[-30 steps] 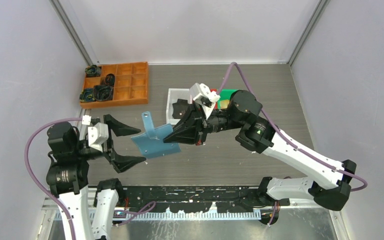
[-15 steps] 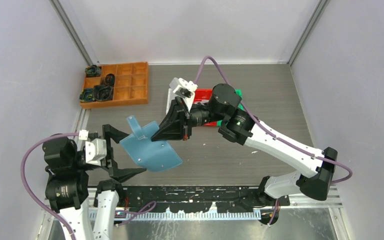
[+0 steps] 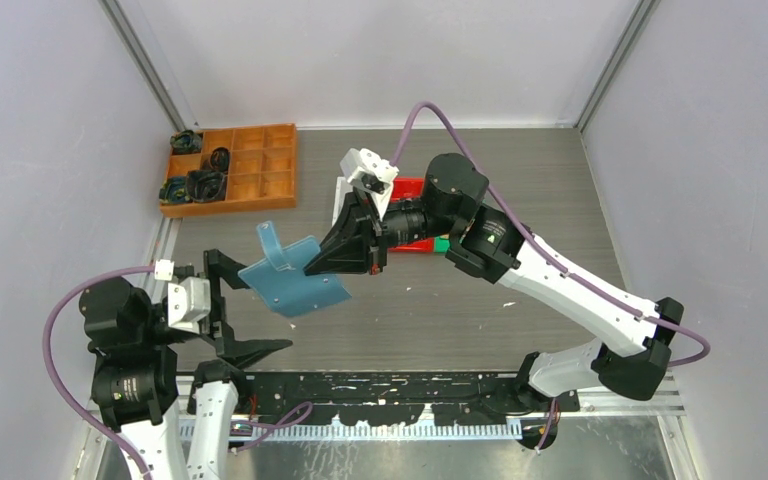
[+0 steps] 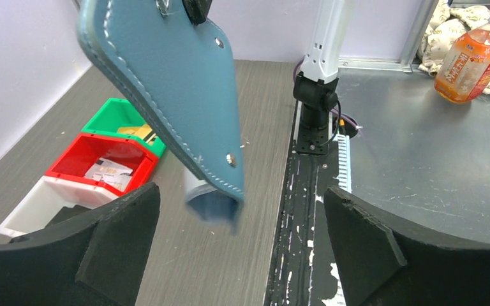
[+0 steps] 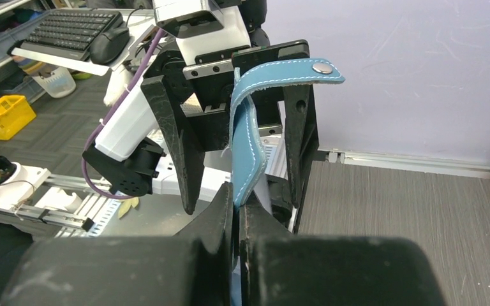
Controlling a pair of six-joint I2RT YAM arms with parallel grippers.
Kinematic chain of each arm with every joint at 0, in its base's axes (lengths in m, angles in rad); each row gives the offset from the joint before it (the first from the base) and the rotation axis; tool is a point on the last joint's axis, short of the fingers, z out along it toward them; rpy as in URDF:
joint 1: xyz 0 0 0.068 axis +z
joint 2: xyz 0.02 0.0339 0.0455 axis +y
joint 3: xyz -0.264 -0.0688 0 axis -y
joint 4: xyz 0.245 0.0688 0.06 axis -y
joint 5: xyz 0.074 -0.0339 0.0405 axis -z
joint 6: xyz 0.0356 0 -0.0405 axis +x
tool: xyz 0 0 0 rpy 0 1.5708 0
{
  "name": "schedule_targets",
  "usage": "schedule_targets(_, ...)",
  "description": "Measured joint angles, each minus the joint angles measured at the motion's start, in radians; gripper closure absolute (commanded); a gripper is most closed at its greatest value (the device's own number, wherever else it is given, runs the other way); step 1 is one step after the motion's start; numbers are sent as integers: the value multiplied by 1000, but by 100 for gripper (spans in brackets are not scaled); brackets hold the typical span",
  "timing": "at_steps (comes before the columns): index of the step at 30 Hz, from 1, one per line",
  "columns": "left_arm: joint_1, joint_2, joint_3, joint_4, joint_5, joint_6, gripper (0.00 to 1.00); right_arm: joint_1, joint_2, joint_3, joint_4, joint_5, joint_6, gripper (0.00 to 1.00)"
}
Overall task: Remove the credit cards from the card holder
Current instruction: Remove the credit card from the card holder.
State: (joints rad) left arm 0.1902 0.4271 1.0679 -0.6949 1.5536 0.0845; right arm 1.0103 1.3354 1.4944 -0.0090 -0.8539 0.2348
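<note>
My right gripper (image 3: 323, 267) is shut on one edge of the teal-blue card holder (image 3: 292, 283) and holds it in the air left of the table's middle, its snap strap (image 5: 287, 69) curling upward. In the right wrist view the holder is pinched between my fingers (image 5: 220, 217). My left gripper (image 3: 265, 312) stands wide open just beside and below the holder without touching it. In the left wrist view the holder (image 4: 166, 89) hangs between the fingers (image 4: 108, 242). A pale blurred edge (image 4: 198, 187) shows at its lower end. No credit cards are clearly visible.
Red (image 3: 412, 215), white (image 3: 343, 205) and green (image 3: 443, 243) bins sit behind the right gripper, the red one holding papers (image 4: 110, 172). An orange compartment tray (image 3: 232, 168) with dark parts stands at the back left. A drink bottle (image 4: 472, 56) lies off the table.
The right arm swung the card holder left toward the left gripper, then drew it slightly back. The left arm pulled toward the near edge with its gripper open throughout.
</note>
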Motion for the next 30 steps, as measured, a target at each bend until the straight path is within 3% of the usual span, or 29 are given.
schedule_targets(5, 1, -3, -2, 4, 0, 13, 12, 0, 5, 7, 1, -3, 24, 99)
schedule_targets(10, 3, -13, -13, 6, -40, 74, 23, 12, 36, 5, 114, -4, 108, 99)
schedule_targets(11, 4, -13, -13, 6, -47, 80, 32, 17, 43, 5, 130, -3, 118, 99)
schedule_targets(14, 6, -14, -17, 9, -55, 111, 72, 35, 60, 5, 160, -5, 138, 99)
schedule_targets(17, 6, -30, -32, 14, -74, 180, 94, 44, 66, 5, 163, -4, 143, 98)
schedule_targets(18, 7, -38, -37, 15, -82, 204, 97, 45, 66, 4, 161, -5, 143, 87)
schedule_targets(19, 7, -47, -40, 19, -89, 240, 99, 46, 65, 2, 160, -5, 143, 70)
schedule_targets(23, 7, -82, -63, 23, -114, 419, 100, 48, 53, -17, 149, 1, 142, 26)
schedule_targets(24, 7, -92, -76, 23, -124, 486, 100, 48, 45, -26, 145, 1, 147, 19)
schedule_targets(27, 7, -121, -114, -10, -147, 774, 100, 48, -11, -84, 130, 13, 134, 12)
schedule_targets(30, 7, -135, -165, -66, -177, 1181, 100, 48, -105, -164, 85, 65, 107, 5)
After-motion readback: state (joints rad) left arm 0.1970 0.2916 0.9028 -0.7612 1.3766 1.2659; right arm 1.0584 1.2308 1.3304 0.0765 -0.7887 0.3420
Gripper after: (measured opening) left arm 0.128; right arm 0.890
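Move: The card holder, already pinched in the right fingertips, has its middle roughly 3 cm forward of the open left hand, 2 cm to that hand's right and 4 cm above it. Its loose strap sticks out about 6 cm forward of the left hand, 1 cm to its left and 6 cm above. From the right hand the holder's middle lies some 2 cm left, 1 cm back and 3 cm below. The card holder is first carried about 2 cm left, and slightly back and up, by the right hand, while the left hand eases forward and closes on its lower edge. Once the left has it pinched, the right fingers open and back off right and down. The left hand carries on forward, about 5.5 cm in all, sinking a little and rolling some 60 degrees, forward side rising. ##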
